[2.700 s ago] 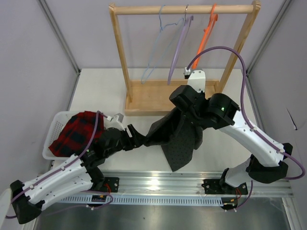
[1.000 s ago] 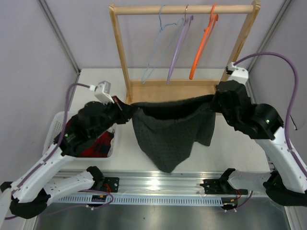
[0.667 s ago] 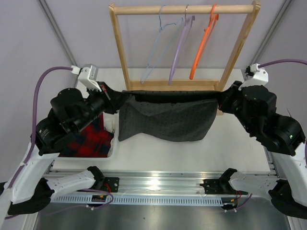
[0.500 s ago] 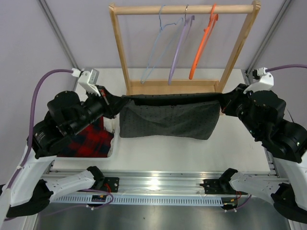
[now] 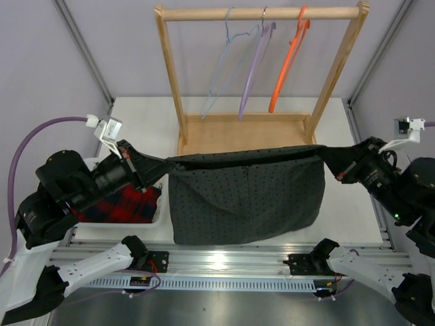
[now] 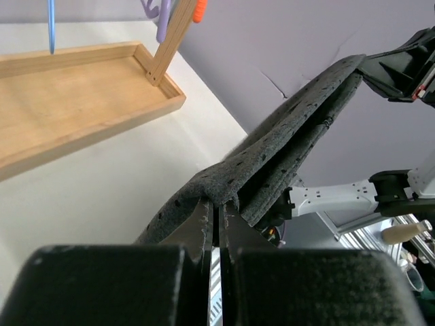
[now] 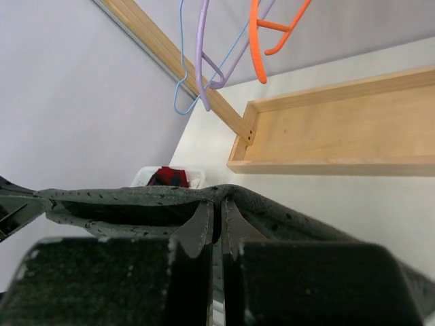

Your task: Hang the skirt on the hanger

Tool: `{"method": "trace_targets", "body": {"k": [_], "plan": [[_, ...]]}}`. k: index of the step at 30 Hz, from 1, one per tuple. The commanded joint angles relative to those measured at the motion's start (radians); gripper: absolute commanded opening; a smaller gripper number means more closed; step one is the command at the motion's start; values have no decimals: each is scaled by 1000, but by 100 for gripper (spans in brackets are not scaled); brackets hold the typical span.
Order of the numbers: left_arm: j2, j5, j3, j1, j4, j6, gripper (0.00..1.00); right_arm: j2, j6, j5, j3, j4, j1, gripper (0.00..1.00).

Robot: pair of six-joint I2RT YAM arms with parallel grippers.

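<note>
The skirt [image 5: 245, 197], dark charcoal with tiny darker dots, hangs stretched flat between my two grippers, in front of the rack. My left gripper [image 5: 163, 166] is shut on its top left corner, and the left wrist view shows the cloth edge [image 6: 292, 136] pinched at the fingertips [image 6: 217, 204]. My right gripper [image 5: 325, 155] is shut on the top right corner, with the waist edge [image 7: 136, 200] running away from its tips [image 7: 217, 205]. The pale blue wire hanger [image 5: 219, 75] hangs on the rack bar, leftmost of three, behind and above the skirt; it also shows as the blue hanger [image 7: 182, 95].
A wooden rack [image 5: 241, 132] with a tray base stands at the back of the table. A lilac hanger [image 5: 253, 68] and an orange hanger [image 5: 285, 61] hang beside the blue one. A white basket [image 5: 115, 221] at the left holds a red-and-navy plaid garment [image 5: 126, 204].
Both arms have risen and spread apart. The skirt, earlier bunched between them, is now pulled taut and hangs as a wide flat sheet.
</note>
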Motion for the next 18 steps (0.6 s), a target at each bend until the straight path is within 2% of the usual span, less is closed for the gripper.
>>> {"method": "trace_targets", "body": {"k": [1, 6, 8, 10, 11, 14, 15, 18], "plan": [[10, -80, -15, 16, -32, -45, 0, 62, 11, 118, 16, -34, -16, 0], [114, -141, -116, 42, 19, -19, 0, 185, -29, 175, -137, 17, -25, 0], [174, -109, -144, 91, 80, -11, 0, 228, -52, 109, -185, 81, -97, 0], [214, 7, -202, 187, 165, 0, 0, 269, -81, 5, -274, 154, -185, 0], [260, 20, -216, 211, 187, 7, 0, 283, -91, -113, -305, 235, -287, 0], [355, 110, -212, 297, 250, 43, 0, 369, -103, -291, -380, 345, -416, 0], [416, 132, -205, 323, 256, 49, 0, 393, -106, -322, -389, 362, -468, 0], [507, 136, -185, 352, 284, 72, 0, 472, -112, -379, -405, 419, -521, 0]]}}
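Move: Between and below the two shut hands, which hold the skirt stretched at its top edge, is the clear table in front of the rack. The middle of that spot is some 15 cm ahead, 14 cm right and 44 cm below the left hand; from the right hand about 12 cm ahead, 18 cm left, 46 cm below. From the left hand, the rack's base is about 43 cm ahead and 20 cm right, and the basket 16 cm ahead and 30 cm left, both far below. The orange hanger is roughly 35 cm ahead of the right hand, 4 cm left and a little higher. Sweeping down and forward together, both hands carry the stretched skirt towards the table before the rack: the left sinks about 18 cm and goes out nearly as far, the right drops some 23 cm and reaches 18. Gathering speed, they tip their fingers downward and swing them round towards forward, still pinching the two ends of the top edge. ##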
